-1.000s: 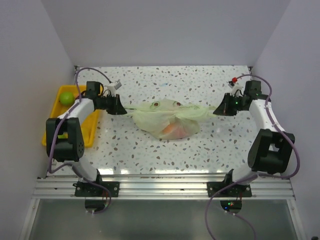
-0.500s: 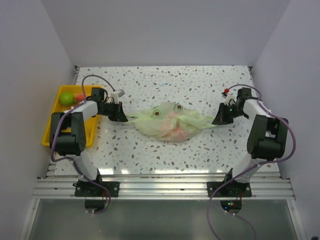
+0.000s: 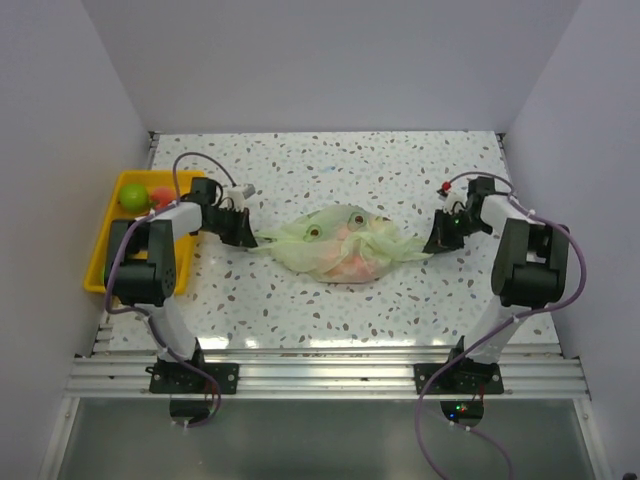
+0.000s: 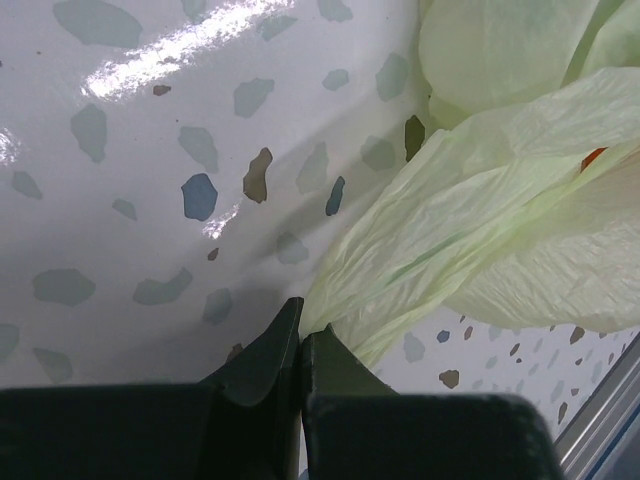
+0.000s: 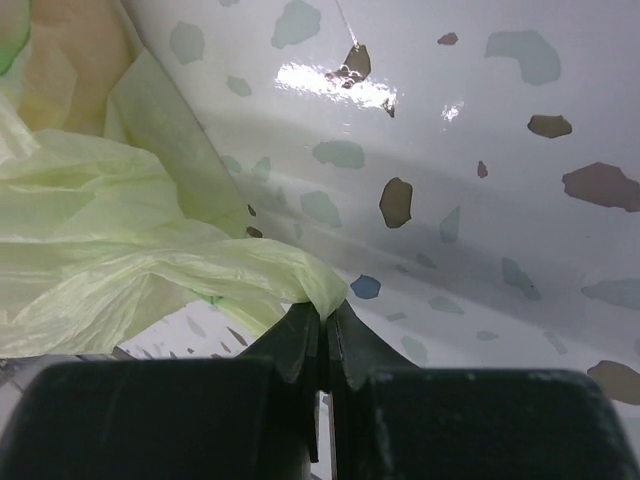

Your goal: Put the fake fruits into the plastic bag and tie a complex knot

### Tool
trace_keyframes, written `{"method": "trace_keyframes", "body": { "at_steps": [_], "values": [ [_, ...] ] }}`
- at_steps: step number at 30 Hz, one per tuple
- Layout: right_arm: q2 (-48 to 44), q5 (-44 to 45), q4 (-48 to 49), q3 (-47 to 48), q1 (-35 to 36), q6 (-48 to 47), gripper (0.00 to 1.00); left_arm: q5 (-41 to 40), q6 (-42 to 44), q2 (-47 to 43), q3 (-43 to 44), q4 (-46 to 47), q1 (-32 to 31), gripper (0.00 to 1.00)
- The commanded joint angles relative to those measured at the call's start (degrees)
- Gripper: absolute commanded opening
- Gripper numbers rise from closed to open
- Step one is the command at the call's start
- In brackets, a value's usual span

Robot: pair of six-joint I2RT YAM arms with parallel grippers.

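The pale green plastic bag lies on the table between the arms, and orange and pink fake fruits show through it. My left gripper is shut on the bag's left tail, low over the table. My right gripper is shut on the right tail. The plastic is bunched on top of the bag; I cannot tell whether that is a knot. An orange fruit glows through the plastic in the right wrist view.
A yellow tray stands at the left edge, behind my left arm. It holds a green fruit and a red one. White walls close in the speckled table on three sides.
Both grippers have come down with the tails still pinched. The bag, stretched taut between them a second ago, now rests slacker on the table.
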Motion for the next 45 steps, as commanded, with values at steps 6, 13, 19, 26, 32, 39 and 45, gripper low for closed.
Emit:
{"method": "trace_keyframes", "body": {
  "at_steps": [6, 13, 19, 26, 32, 39, 45],
  "values": [
    [-13.09, 6.69, -3.47, 11.74, -2.02, -5.43, 0.0, -1.61, 1.33, -14.63, 7.24, 2.84, 2.03, 0.0],
    [-17.93, 7.9, -7.44, 19.56, 6.57, -5.34, 0.0, -2.65, 6.16, -24.38, 11.82, 0.81, -9.73, 0.0],
    [-20.31, 12.74, -6.12, 17.37, 13.97, -3.68, 0.0, -4.93, 5.55, -26.5, 9.99, 1.69, -16.86, 0.0],
    [-17.15, 15.83, -7.79, 17.54, 13.89, 0.8, 0.0, -3.7, 22.49, -30.36, -0.2, -0.94, -21.69, 0.0],
    [-12.76, 15.05, -8.84, 20.61, 12.67, 9.76, 0.0, -12.92, 36.91, -37.56, -11.36, 2.9, -27.76, 0.0],
    [-12.13, 4.42, -9.99, 24.05, 4.24, 20.47, 0.0, -20.68, 38.07, -45.3, -15.16, 9.78, -28.29, 0.0],
    [-12.05, -3.42, -9.38, 24.23, 4.48, 27.69, 0.0, -16.64, 36.49, -45.5, -9.91, 8.73, -30.57, 0.0]
  ]
}}
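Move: The fruit-filled bag lies between the hands, which already hold its two twisted ends down near the table. Its middle is about 19 cm to the right of the left hand and level with it fore and aft, a centimetre or so higher. The yellow tray stands some 24 cm to the left of the left hand and 2 cm farther out, its red fruit 21 cm left and 10 cm ahead. From the right hand the bag's middle is 18 cm left and 1 cm ahead. Still pinching the bag's ends, both hands swing up more than 20 cm. The left then comes right and back, dips about halfway down and rises again, its fingers tilting up some 60 degrees and turning clockwise. The right also reaches about 6 cm forward and drifts left, sinks a little, then swings back right and climbs again, keeping its end raised. ##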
